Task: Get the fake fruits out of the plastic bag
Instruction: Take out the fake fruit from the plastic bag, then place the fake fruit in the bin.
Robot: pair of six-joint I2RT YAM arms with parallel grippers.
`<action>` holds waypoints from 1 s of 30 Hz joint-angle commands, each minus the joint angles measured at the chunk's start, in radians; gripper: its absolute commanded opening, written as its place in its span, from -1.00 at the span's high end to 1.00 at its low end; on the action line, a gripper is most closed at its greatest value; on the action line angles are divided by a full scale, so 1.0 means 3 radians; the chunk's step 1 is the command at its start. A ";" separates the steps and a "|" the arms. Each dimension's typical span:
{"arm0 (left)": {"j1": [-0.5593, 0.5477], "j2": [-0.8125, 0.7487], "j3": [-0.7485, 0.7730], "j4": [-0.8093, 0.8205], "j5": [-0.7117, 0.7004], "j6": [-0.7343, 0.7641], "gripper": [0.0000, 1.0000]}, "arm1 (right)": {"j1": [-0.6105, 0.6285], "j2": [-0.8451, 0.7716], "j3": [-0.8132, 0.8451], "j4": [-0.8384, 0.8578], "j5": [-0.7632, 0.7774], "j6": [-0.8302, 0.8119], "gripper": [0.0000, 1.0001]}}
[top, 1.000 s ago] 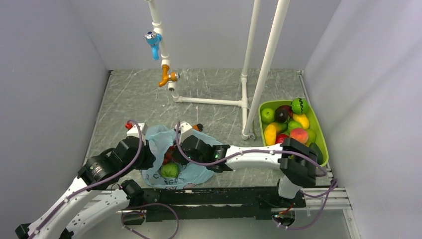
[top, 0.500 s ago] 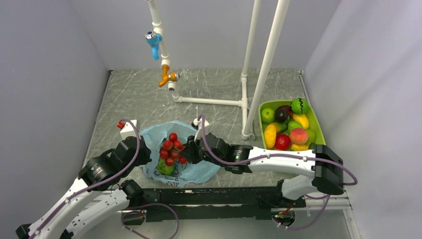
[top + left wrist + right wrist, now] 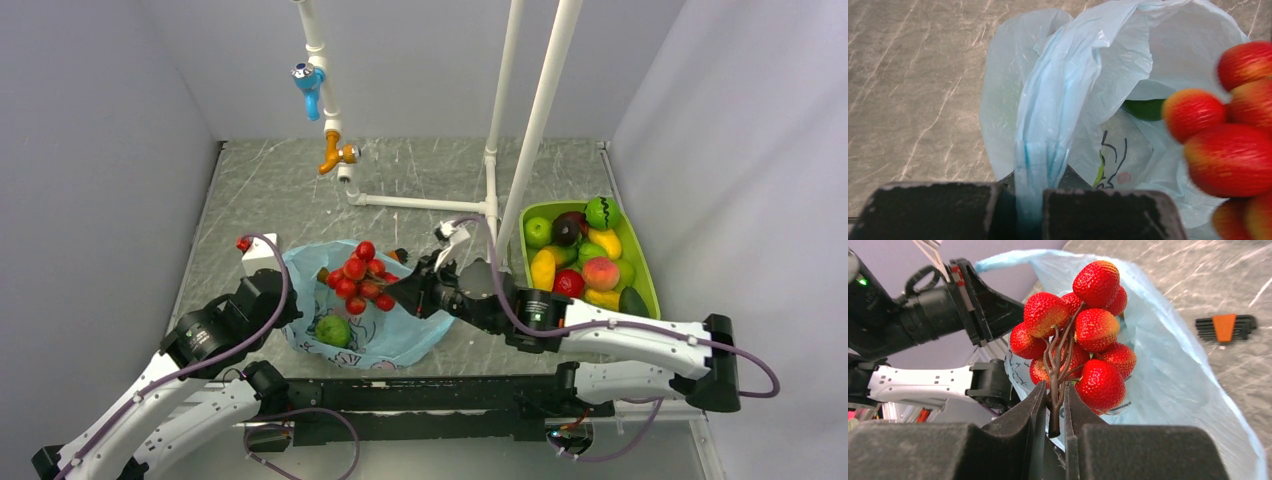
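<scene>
The light-blue plastic bag (image 3: 400, 338) (image 3: 1063, 90) lies open at the front left of the table. My left gripper (image 3: 285, 305) (image 3: 1023, 192) is shut on a bunched strip of its rim. A bunch of red strawberries (image 3: 362, 276) (image 3: 1083, 335) (image 3: 1233, 150) hangs above the bag's mouth. My right gripper (image 3: 400, 292) (image 3: 1054, 395) is shut on its brown stem. A green fruit (image 3: 332, 330) (image 3: 1145, 108) still lies inside the bag (image 3: 1173, 380).
A green tub (image 3: 641, 262) full of fake fruits stands at the right. A white pipe frame (image 3: 492, 210) with a blue and orange tap (image 3: 308, 80) rises behind. A small hex key set (image 3: 1226, 327) lies on the table beyond the bag.
My right gripper has drawn the strawberry bunch up out of the bag and moved rightward. The bag's mouth has spread open, showing the green fruit. The left gripper keeps its hold.
</scene>
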 commanded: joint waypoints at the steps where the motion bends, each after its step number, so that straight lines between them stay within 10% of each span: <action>1: 0.0013 0.0013 0.0038 0.0104 -0.0094 0.0138 1.00 | -0.0015 -0.0358 0.0184 -0.0182 0.0387 -0.0138 1.00; 17: 0.0010 -0.0087 0.0360 -0.0117 0.0378 0.0428 1.00 | -0.0015 -0.1944 -0.0123 -0.2587 0.1620 0.0863 1.00; 30: 0.0013 -0.0260 0.0184 -0.0289 0.0747 0.0115 1.00 | -0.0418 -0.0635 -0.0128 -0.3381 0.1688 0.1624 1.00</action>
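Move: The red fruit bunch already hangs by its stem from the right fingers. From that hand, the green bin's middle lies about 43 cm right, 9 ahead and 20 below. The pipe foot is 23 cm right and 9 ahead of the hand, and the bag's middle 7 cm left and 2 ahead, both low on the table. From the left hand, the bin is some 64 cm right and 10 ahead; the bag it grips centres 13 right, 3 ahead. Keeping the stem pinched, the right hand swings about 20 cm to the right, away from over the bag and towards the green bin, rising slightly at first and then sinking about 13 cm from its high point, while the wrist turns clockwise some 35 degrees and its fingers tip down. The left hand keeps its grip on the bag's rim and, after almost holding still, draws back about 3 cm and a little right, lifting briefly on the way and turning slightly clockwise. ##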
